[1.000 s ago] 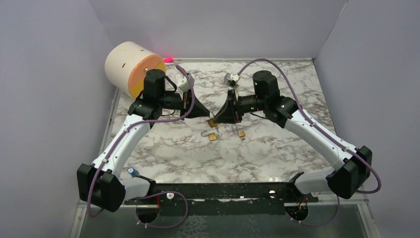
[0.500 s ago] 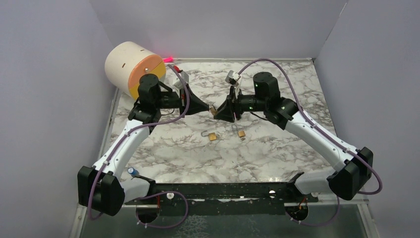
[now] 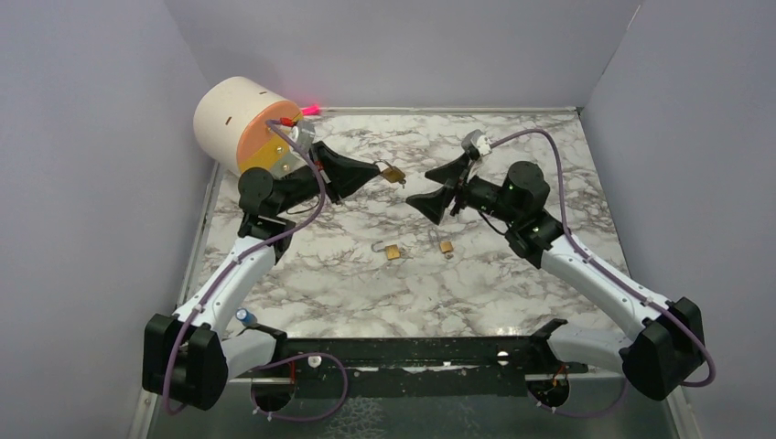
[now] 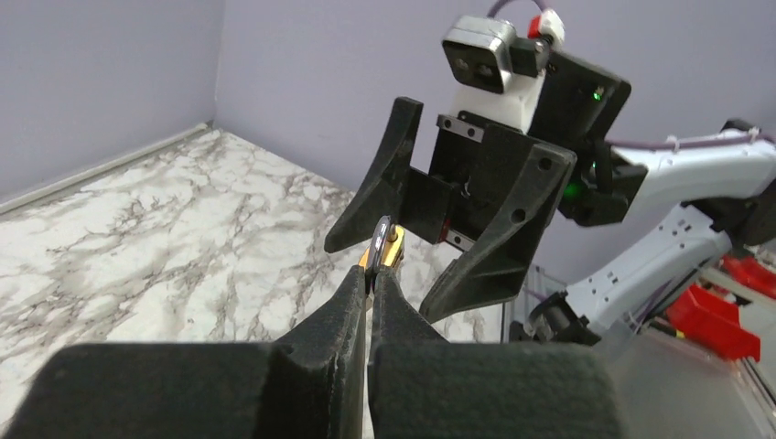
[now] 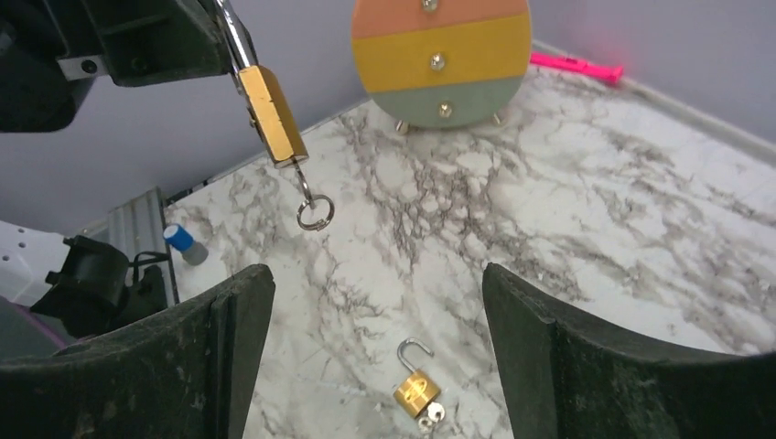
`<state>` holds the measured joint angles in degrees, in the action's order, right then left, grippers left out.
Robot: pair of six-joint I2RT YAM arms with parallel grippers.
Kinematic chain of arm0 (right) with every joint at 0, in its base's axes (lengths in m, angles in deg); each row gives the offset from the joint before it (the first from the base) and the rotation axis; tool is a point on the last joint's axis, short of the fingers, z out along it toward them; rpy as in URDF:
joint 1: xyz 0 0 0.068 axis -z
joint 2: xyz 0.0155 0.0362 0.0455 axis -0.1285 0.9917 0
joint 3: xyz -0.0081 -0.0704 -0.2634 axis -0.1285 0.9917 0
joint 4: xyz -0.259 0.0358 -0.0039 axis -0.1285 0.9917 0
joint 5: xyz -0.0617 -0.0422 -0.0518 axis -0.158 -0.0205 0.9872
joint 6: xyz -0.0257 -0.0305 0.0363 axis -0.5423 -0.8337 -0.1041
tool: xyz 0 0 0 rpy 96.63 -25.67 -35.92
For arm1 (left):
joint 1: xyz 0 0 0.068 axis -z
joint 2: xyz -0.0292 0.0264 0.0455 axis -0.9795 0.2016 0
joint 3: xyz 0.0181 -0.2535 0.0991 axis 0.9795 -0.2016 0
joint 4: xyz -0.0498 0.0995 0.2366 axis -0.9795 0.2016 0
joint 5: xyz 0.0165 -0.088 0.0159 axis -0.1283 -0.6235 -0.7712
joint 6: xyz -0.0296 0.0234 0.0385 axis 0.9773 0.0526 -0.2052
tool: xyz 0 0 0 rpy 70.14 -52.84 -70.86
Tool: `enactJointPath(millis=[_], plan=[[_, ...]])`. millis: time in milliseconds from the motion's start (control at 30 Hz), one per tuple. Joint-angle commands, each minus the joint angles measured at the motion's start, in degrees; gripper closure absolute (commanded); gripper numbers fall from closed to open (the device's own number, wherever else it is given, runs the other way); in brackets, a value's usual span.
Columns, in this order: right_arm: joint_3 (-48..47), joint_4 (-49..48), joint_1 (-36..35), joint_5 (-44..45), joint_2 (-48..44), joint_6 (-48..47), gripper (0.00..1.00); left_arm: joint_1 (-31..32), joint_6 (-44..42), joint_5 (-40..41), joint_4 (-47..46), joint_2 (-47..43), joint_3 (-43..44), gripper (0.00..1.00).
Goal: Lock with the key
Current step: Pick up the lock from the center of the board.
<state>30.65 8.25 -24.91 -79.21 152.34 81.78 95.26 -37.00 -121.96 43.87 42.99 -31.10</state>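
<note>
My left gripper (image 3: 371, 171) is shut on the shackle of a brass padlock (image 3: 393, 173) and holds it in the air above the table's back middle. In the left wrist view the gripper (image 4: 370, 276) pinches the padlock (image 4: 388, 249). In the right wrist view that padlock (image 5: 273, 114) hangs with a key in its base and a key ring (image 5: 315, 215) below. My right gripper (image 3: 430, 189) is wide open and empty, a short way right of the padlock, facing it; it also shows in the right wrist view (image 5: 375, 285).
Two more brass padlocks lie on the marble table (image 3: 512, 274): one with an open shackle (image 3: 392, 251) and one with a key (image 3: 446, 246). A cream cylinder with a striped face (image 3: 242, 123) lies at the back left, a pink object (image 3: 309, 110) beside it.
My left gripper has lifted the padlock up and toward the back. My right gripper has come off it, opened wide and pulled back to the right.
</note>
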Motion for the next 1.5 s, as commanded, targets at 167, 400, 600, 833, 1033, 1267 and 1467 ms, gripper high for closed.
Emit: enactJointPath(millis=[167, 400, 600, 833, 1033, 1267, 1467], plan=[[2.5, -29.6, -0.1, -6.8, 2.6, 4.8, 0.15, -0.1, 15.4, 9.9, -24.5, 1.3, -3.6, 1.00], [-0.3, -35.1, -0.1, -9.4, 7.6, 8.8, 0.21, 0.0, 17.5, 9.6, -27.8, 2.1, -3.7, 1.00], [-0.1, -43.2, -0.1, -8.9, 9.7, 10.6, 0.23, 0.1, 17.7, 10.1, -28.0, 1.4, -4.7, 1.00], [-0.1, -50.0, -0.1, -10.9, 11.9, 12.9, 0.25, 0.1, 17.2, 10.3, -28.1, 1.1, -5.3, 1.00], [-1.1, -51.0, -0.3, -12.2, 13.3, 13.5, 0.28, 0.2, 17.0, 10.0, -28.1, 1.5, -5.1, 1.00], [-0.4, -54.8, -0.8, -11.1, 14.7, 14.2, 0.35, 1.3, 16.7, 9.5, -28.1, 2.0, -5.2, 1.00], [-0.5, -57.2, -1.5, -11.9, 16.3, 15.4, 0.42, 1.4, 16.6, 7.9, -28.0, 2.5, -4.4, 1.00]])
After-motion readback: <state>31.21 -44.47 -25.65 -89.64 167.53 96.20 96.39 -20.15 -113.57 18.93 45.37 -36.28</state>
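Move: The lock hangs by its shackle in my shut left fingers, its body about 3 cm right of them, 1 cm back and 2 cm lower. From my open right hand the lock is about 6 cm left, 2 cm ahead and 4 cm up; the left fingertips are 9 cm left, 3 cm ahead and 6 cm up. On the board some 27 cm below the right hand, a second lock lies 3 cm ahead and 6 cm left, a third 4 cm ahead and 8 cm right. I bring my right hand up about 8 cm and 4 cm to the left, towards the hanging lock, tipping its fingers up some 20 degrees while they close part-way around the lock without gripping. My left hand keeps its pinch on the shackle, lifts nearly 4 cm early on with its fingertips tilting up, then holds the lock there. ##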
